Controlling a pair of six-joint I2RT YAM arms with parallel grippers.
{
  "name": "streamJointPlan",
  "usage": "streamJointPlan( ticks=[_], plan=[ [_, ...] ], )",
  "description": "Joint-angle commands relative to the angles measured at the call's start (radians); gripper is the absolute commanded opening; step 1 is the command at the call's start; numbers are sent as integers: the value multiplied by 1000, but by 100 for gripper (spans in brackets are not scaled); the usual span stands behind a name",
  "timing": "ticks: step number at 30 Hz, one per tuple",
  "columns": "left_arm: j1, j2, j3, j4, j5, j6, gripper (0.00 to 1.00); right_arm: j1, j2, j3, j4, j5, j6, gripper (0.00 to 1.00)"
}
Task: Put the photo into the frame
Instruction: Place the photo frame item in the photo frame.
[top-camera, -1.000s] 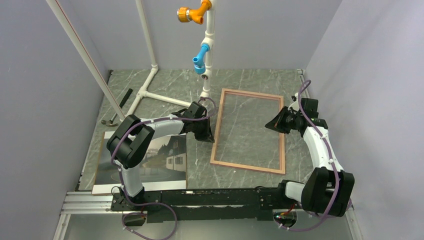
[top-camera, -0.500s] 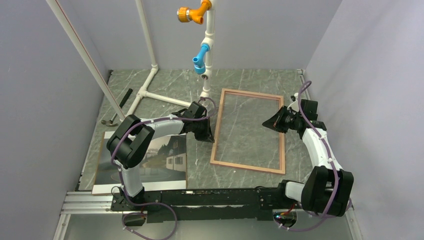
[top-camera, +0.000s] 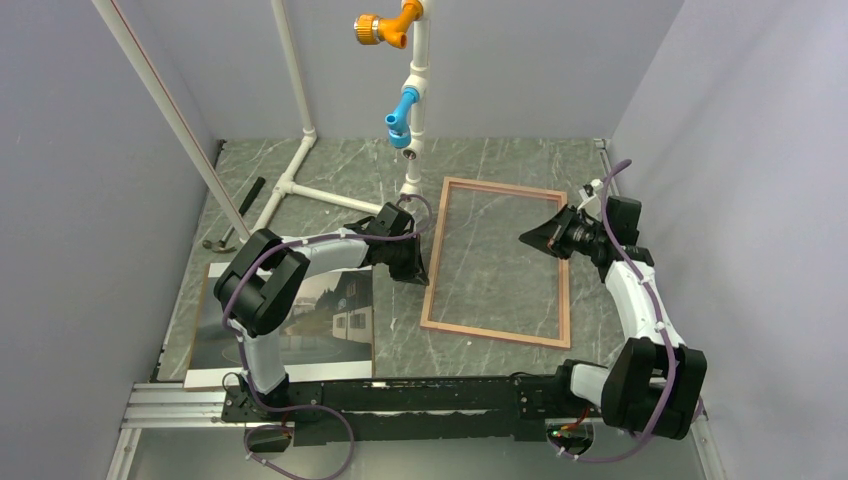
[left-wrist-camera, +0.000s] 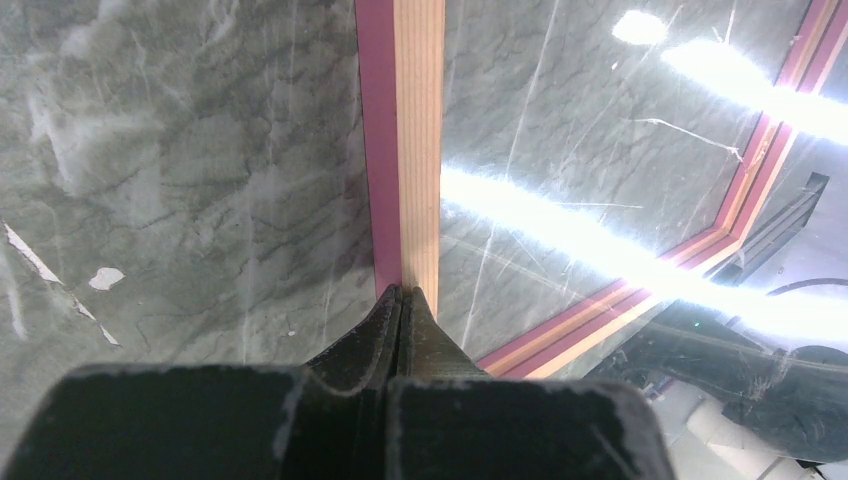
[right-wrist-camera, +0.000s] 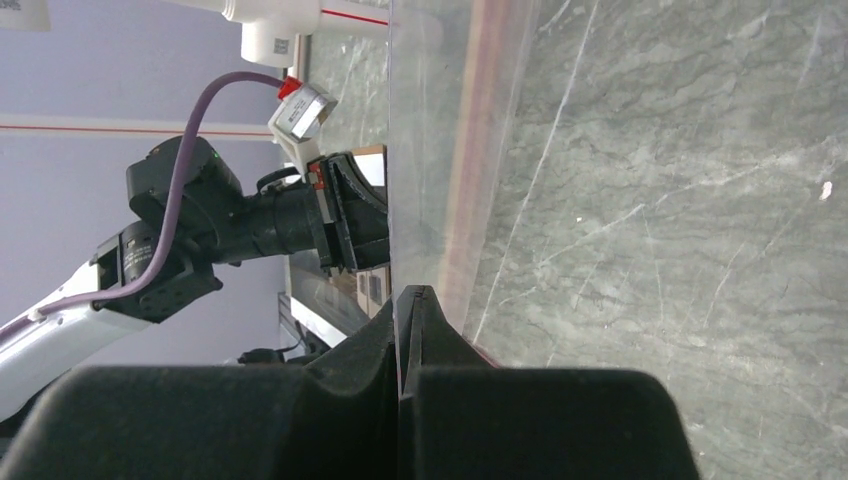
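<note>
The frame (top-camera: 563, 300) lies flat on the marble table, tan wood side up, with a pink edge showing along its left rail (left-wrist-camera: 418, 150). My left gripper (top-camera: 421, 279) is shut with nothing in it, and its tips (left-wrist-camera: 404, 292) press down on that left rail. Over the frame's right half, my right gripper (top-camera: 528, 240) is shut on the edge of the clear pane (right-wrist-camera: 425, 120), which stands tilted up from the frame. The photo (top-camera: 335, 305), a white house under grey sky, lies at the near left on a brown backing board (top-camera: 203, 300), partly hidden by my left arm.
A white pipe stand (top-camera: 300, 185) with blue (top-camera: 403, 108) and orange (top-camera: 385, 24) fittings rises behind the frame. A hammer (top-camera: 235, 215) lies by the left wall. Grey walls close in both sides and the back.
My right gripper has moved left and a little up over the frame, carrying the pane's edge with it. The left arm and the frame have stayed put.
</note>
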Motion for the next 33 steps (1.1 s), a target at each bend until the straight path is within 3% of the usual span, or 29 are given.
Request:
streamJointPlan(
  ticks=[1,8,24,33],
  plan=[
    [-12,80,-25,-33,-95,35,0,12,18,-8,-38,-7,-25,0],
    [-11,69,-35,-26,-95,34,0,13,41,-19,-59,36,-71,0],
    [-17,37,-55,-23,-108,20,0,13,79,-34,-15,-35,-84,0],
    [-17,66,-28,-40,-96,25,0,18,174,-27,-55,69,-132,0]
  ],
)
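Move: The photo frame's middle lies almost straight below the right hand, about 1 cm ahead, 1 cm to its left and 16 cm down; this hand holds the clear sheet by an edge. At frame height, the left rail's middle is some 14 cm left and 3 cm ahead, the right rail's about 11 cm right and level. From the left hand, the frame's middle is about 15 cm right, 4 cm ahead and 2 cm lower. Downward towards the frame, the right hand lowers the held clear sheet by about 5.5 cm, in two stages with a near-halt between, easing a little to the right as its fingers tip some 10 degrees further down. It keeps its pinch on the sheet's edge throughout. The left hand stays in place, its shut fingertips still braced against the frame's left rail. ##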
